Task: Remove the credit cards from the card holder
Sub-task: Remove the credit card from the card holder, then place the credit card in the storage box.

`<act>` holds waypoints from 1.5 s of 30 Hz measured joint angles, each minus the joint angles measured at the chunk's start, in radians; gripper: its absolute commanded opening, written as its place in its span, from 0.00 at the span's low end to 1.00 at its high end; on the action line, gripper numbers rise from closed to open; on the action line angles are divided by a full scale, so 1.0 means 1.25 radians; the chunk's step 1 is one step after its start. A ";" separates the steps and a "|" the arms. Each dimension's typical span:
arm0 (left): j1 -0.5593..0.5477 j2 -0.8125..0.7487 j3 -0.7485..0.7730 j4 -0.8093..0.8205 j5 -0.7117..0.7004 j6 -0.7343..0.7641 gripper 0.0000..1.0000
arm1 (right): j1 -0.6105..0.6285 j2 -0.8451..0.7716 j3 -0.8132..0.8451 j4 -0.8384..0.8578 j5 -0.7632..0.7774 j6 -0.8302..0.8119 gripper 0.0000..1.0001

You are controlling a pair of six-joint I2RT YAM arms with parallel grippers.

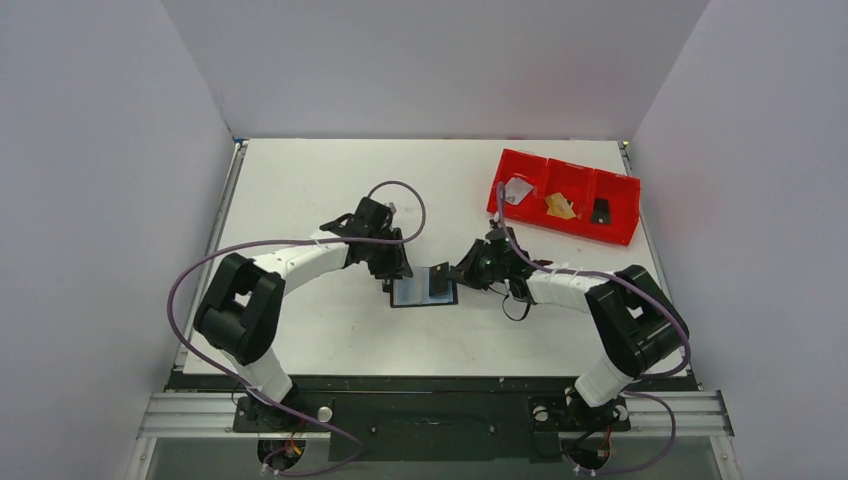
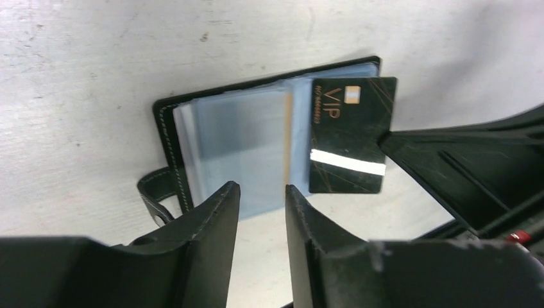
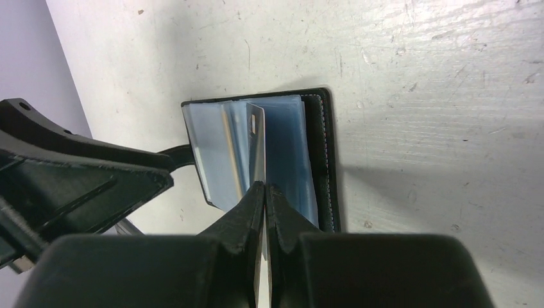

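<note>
The card holder (image 1: 415,293) lies open on the table between my arms, its bluish plastic sleeves (image 2: 237,141) fanned up. My right gripper (image 3: 265,187) is shut on a black credit card (image 2: 349,131) with gold "VIP" lettering. It holds the card upright over the holder's right half, and the right wrist view shows the card edge-on (image 3: 258,138). My left gripper (image 2: 262,189) stands open just in front of the holder's near edge, with the edge of the plastic sleeves showing between its fingers. Three more credit cards lie in the red tray: silver (image 1: 518,190), gold (image 1: 560,206) and black (image 1: 600,211).
The red three-compartment tray (image 1: 571,226) sits at the back right of the table. The holder's strap loop (image 2: 153,192) sticks out beside my left finger. Grey walls close the table in on three sides.
</note>
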 measured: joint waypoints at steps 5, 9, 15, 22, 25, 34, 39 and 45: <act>0.002 -0.030 0.002 0.015 0.063 -0.014 0.42 | -0.008 -0.016 0.000 0.000 -0.013 0.003 0.00; 0.013 -0.037 -0.004 0.058 0.124 -0.039 0.46 | -0.016 -0.038 0.000 0.001 -0.033 0.016 0.00; 0.048 -0.041 -0.058 0.150 0.214 -0.091 0.47 | -0.031 -0.080 0.000 0.003 -0.071 0.040 0.00; 0.073 -0.042 -0.129 0.302 0.308 -0.173 0.53 | -0.044 -0.117 0.001 0.008 -0.107 0.066 0.00; 0.079 -0.042 -0.150 0.369 0.343 -0.212 0.54 | -0.044 -0.122 0.004 0.008 -0.118 0.073 0.00; 0.087 -0.042 -0.170 0.512 0.398 -0.289 0.54 | -0.044 -0.127 0.007 0.025 -0.142 0.105 0.00; 0.087 -0.042 -0.177 0.553 0.408 -0.316 0.54 | -0.044 -0.132 0.008 0.030 -0.153 0.114 0.00; 0.088 -0.042 -0.178 0.568 0.415 -0.333 0.54 | -0.044 -0.146 0.013 0.032 -0.155 0.124 0.00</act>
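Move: The black card, already pinched at its right edge by the right gripper, has its middle about 6 cm to the left gripper's right, level with it fore and aft and 1 cm lower. From the right gripper, the card's middle is roughly 2 cm left and 1 cm down. The open card holder lies below, its middle some 4 cm right of and 4 cm under the left gripper, and about 5 cm left of and 4 cm under the right one. Keep the right gripper shut on the card and raise it nearly 10 cm, tilting its fingers some 15 degrees flatter towards the left. Meanwhile bring the left gripper up about 8 cm and 5 cm right towards the card, opening its fingers to about half and swinging them some 40 degrees from steeply down to point mostly right, so that they come up to the card's free side. ##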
